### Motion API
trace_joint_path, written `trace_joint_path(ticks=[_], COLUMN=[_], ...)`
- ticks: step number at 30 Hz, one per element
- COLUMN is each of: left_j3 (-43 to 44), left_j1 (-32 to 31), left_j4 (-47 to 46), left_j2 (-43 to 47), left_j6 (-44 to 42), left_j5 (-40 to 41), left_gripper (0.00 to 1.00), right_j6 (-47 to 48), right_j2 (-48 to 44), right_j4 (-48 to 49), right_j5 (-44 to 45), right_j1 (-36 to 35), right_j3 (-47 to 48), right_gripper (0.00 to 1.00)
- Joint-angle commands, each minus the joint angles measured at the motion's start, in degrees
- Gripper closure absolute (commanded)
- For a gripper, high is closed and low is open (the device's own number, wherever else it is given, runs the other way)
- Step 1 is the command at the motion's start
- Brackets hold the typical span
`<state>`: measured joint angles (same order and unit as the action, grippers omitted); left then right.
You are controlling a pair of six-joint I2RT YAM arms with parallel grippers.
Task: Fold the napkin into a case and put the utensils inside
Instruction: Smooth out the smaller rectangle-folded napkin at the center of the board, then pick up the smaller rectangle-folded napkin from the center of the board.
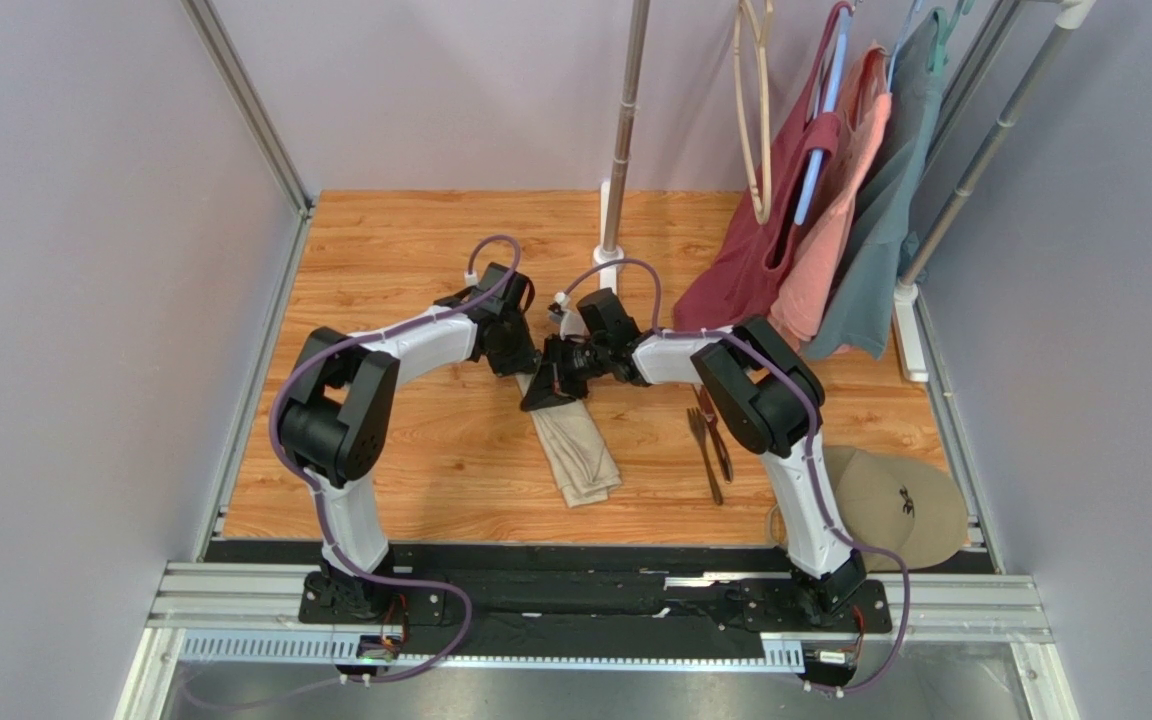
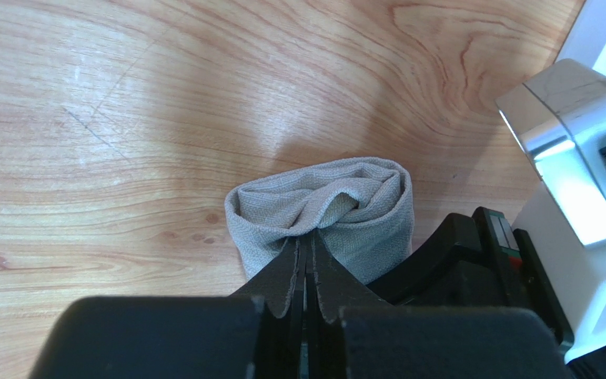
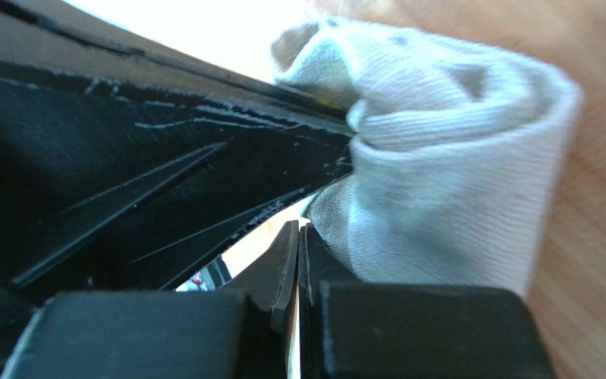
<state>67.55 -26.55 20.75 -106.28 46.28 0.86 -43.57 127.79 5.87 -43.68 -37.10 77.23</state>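
The napkin (image 1: 579, 450) lies folded into a narrow oblong case on the wooden table, running from the grippers toward the near edge. At its far end the layers bulge into a rounded mouth (image 2: 346, 209). My left gripper (image 2: 308, 241) is shut on the upper layer of that end. From the right, my right gripper (image 3: 298, 229) is shut with its tips at the cloth's (image 3: 440, 189) edge, seemingly pinching it. The two grippers nearly touch over the napkin's end (image 1: 555, 372). The dark utensils (image 1: 710, 435) lie together on the table right of the napkin, beside the right arm.
A round tan cap (image 1: 898, 510) sits at the near right corner. Maroon, salmon and grey-teal garments (image 1: 823, 225) hang from a rack at the back right. A pole with a white base (image 1: 612, 270) stands just behind the grippers. The right arm's wrist (image 2: 575, 174) crowds the left wrist view.
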Motion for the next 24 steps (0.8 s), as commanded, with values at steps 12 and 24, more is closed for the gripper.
trace_joint_path(ticks=[12, 24], left_j3=[-3.9, -18.4], left_j1=[0.4, 2.5], left_j4=[8.6, 18.7], left_j2=[23.7, 57.6], left_j6=[-3.7, 4.6], left_j5=[4.0, 8.6], left_gripper=[0.58, 0.58], right_j6=[27.6, 32.8], right_j2=[-18.8, -13.6], right_j4=[-34.1, -46.6], right_j5=[16.9, 51.1], right_j1=[-2.6, -16.7], right_j3=[4.6, 9.0], right_gripper=[0.45, 0.03])
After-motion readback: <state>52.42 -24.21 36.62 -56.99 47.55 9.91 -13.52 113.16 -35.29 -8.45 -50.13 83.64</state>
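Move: The folded napkin's middle lies about 5 cm back and 5 cm right of the right hand, 1 cm below it; the left hand, still shut at the napkin's far end, has that middle some 9 cm back and 5 cm right. From the right hand the fork is roughly 25 cm right and 7 cm back, the knife 27 cm right and 4 cm back. Both hands open off the napkin, left rising about 16 cm back-left, right hopping back-right, lowering over its middle. ##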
